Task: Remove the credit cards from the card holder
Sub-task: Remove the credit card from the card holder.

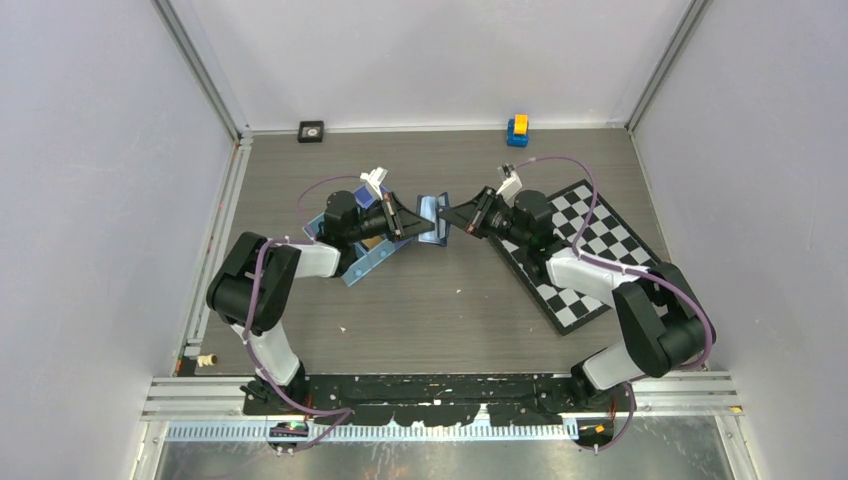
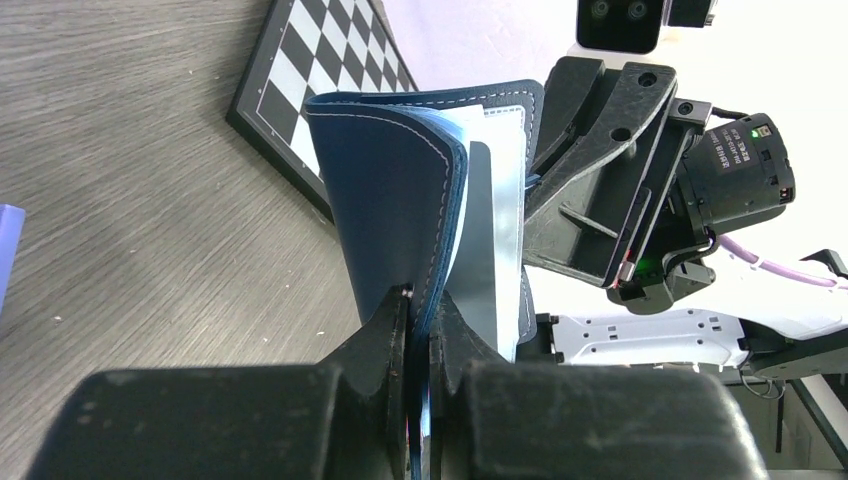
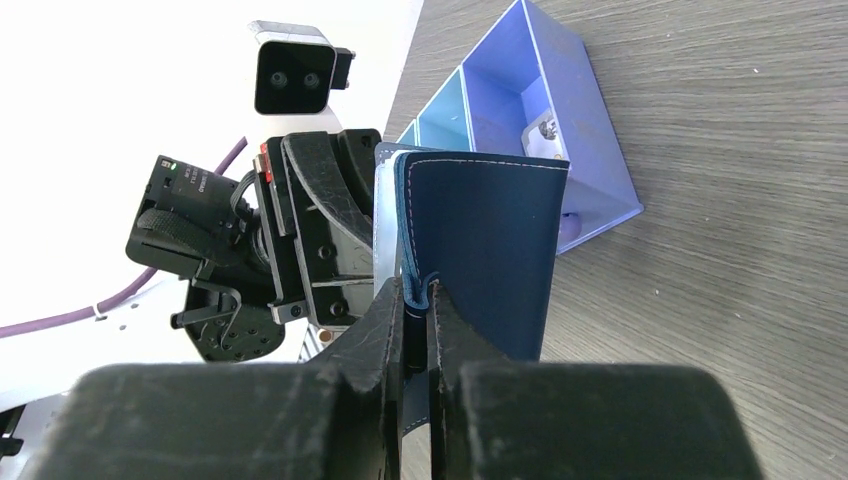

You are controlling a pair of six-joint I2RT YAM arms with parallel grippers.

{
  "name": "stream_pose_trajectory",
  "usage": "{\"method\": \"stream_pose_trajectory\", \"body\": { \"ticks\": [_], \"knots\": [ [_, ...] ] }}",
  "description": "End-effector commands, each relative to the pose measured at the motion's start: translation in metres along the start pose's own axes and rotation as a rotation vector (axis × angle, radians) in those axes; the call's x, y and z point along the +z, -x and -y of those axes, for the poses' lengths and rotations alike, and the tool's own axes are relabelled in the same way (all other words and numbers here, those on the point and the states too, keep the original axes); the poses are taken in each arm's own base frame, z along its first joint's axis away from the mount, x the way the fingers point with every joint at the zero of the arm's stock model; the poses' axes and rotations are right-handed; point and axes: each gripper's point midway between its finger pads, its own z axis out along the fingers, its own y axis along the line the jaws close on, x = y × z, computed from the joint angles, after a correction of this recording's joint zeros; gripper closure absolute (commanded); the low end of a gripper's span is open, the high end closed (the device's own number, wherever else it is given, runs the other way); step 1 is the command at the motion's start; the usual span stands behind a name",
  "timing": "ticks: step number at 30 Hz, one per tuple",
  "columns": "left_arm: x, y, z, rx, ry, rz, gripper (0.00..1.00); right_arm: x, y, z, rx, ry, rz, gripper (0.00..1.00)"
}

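Observation:
The card holder (image 1: 433,218), dark navy with pale stitching, hangs above the table between both arms, partly opened like a book. My left gripper (image 2: 420,310) is shut on the edge of one navy cover (image 2: 390,200). My right gripper (image 3: 418,292) is shut on the edge of the other cover (image 3: 490,250). In the top view the left gripper (image 1: 408,222) and right gripper (image 1: 452,222) face each other across it. Pale grey-blue panels (image 2: 492,250) show between the covers. I cannot tell whether they are credit cards or lining.
A light-blue three-compartment tray (image 1: 365,262) lies under the left arm, with a small object (image 3: 545,130) in one compartment. A chessboard (image 1: 585,250) lies under the right arm. A blue-and-yellow block (image 1: 517,130) and a black square (image 1: 311,131) sit by the back wall.

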Motion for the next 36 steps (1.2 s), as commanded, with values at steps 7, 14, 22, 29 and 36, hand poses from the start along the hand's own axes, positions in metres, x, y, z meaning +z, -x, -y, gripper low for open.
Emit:
{"method": "stream_pose_trajectory", "body": {
  "ticks": [7, 14, 22, 29, 36],
  "knots": [
    [0.0, 0.006, 0.037, 0.114, -0.107, 0.011, 1.0, -0.008, -0.003, -0.012, -0.056, -0.029, -0.024, 0.81],
    [-0.004, 0.005, 0.03, 0.143, -0.038, 0.018, 1.0, -0.006, -0.011, 0.0, -0.048, -0.094, -0.05, 0.72],
    [-0.004, 0.004, 0.03, 0.158, -0.02, 0.014, 1.0, 0.003, -0.023, 0.01, -0.073, -0.163, -0.099, 0.76],
    [-0.006, 0.004, 0.029, 0.169, -0.004, 0.02, 1.0, 0.003, -0.026, 0.021, -0.083, -0.235, -0.115, 0.66],
    [-0.008, 0.005, 0.03, 0.185, 0.019, 0.026, 1.0, -0.001, -0.023, 0.03, -0.135, -0.32, -0.109, 0.56]
  ]
}}
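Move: Between the two grippers the half-folded card holder is pinched from both sides: its middle lies about 2 cm left and 1 cm back of the right hand, nearly level, and some 2 cm ahead and 1 cm right of the left hand. From the right hand, the chessboard's middle is roughly 31 cm right, 9 cm back and 18 cm below. From the left hand, the blue box is about 16 cm left, level fore and aft, 14 cm below. Opening its fingers to nearly half their range, the right hand lets go of the card holder's right-hand cover and sinks about 3 cm beside it, easing back some 1 cm. Its fingertips dip by around 15 degrees and end spread around the cover's strap end. The left hand keeps its pinch on the other cover, sinking about 1 cm and tipping slightly down. ##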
